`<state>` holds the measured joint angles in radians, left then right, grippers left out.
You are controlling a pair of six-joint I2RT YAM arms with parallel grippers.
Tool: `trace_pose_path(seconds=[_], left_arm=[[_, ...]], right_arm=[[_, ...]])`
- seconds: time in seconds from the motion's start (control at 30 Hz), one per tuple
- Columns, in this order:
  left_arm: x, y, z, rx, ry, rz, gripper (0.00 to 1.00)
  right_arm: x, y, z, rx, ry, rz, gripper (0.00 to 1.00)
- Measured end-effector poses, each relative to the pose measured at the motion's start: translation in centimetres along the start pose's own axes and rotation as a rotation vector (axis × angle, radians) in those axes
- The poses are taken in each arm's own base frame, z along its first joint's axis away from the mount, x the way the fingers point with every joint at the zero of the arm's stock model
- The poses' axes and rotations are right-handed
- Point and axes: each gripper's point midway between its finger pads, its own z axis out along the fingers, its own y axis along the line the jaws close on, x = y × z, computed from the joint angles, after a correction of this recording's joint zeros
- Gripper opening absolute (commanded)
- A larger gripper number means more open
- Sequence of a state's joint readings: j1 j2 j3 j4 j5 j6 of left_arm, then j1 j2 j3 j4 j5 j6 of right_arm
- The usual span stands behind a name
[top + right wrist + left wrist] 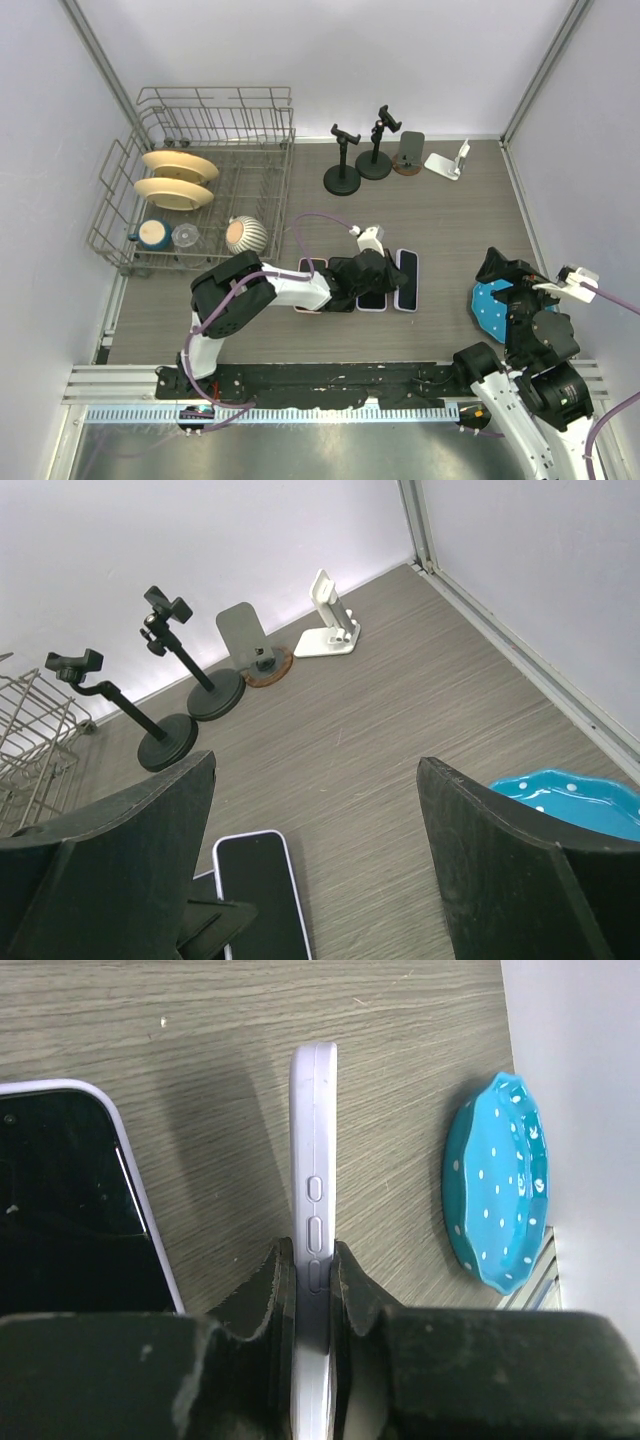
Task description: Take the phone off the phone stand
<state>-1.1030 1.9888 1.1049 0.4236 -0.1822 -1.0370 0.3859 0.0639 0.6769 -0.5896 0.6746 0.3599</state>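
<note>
My left gripper (393, 280) (314, 1260) is shut on a phone (314, 1140) in a pale lilac case. It pinches the phone's front and back faces near the middle, so the phone shows edge-on over the table, side buttons towards the camera. This phone also shows in the top view (406, 281) and the right wrist view (255, 890). Another phone (372, 292) (70, 1200) lies flat just left of it. Four empty phone stands are at the back: two black clamp stands (342, 165) (377, 150), a grey one (408, 152) and a white one (448, 161). My right gripper (500, 268) (315, 765) is open and empty.
A blue dotted dish (488, 310) (500, 1190) lies on the table at the right, under my right gripper. A wire dish rack (262, 215) with plates, a cup and a bowl stands at the back left. A third phone (311, 285) lies partly under my left arm.
</note>
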Motion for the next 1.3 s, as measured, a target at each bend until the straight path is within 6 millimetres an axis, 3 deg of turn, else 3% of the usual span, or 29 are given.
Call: trace_pose_path(seconds=[0.63, 1.0, 1.3], left_arm=[[0.4, 1.5, 1.0, -0.035, -0.002, -0.021, 0.72], [0.4, 1.0, 0.9, -0.053, 0.033, 0.045, 0.79], [-0.1, 0.8, -0.2, -0.08, 0.051, 0.122, 0.91]], right_arm=[[0.4, 0.2, 0.3, -0.001, 0.017, -0.019, 0.86], [0.4, 0.3, 0.3, -0.005, 0.017, -0.019, 0.86], [0.4, 0.4, 0.3, -0.007, 0.02, -0.02, 0.86]])
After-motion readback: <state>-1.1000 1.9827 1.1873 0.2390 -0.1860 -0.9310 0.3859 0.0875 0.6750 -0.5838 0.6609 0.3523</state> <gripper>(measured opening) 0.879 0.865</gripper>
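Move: The left hand holds a phone by its left long edge; the bare spot on the table where the phone goes has its middle about 1 cm ahead, 3 cm to the right and 4 cm below. The third phone lies some 5 cm to the left and 1 cm ahead, and the blue plate about 28 cm right and 4 cm back, both also roughly 4 cm lower. From the right hand that spot is about 9 cm ahead, 21 cm left and 25 cm below. Left hand sinks nearly 2 cm, opens wide, letting go of the phone, then rises about 1.5 cm. ##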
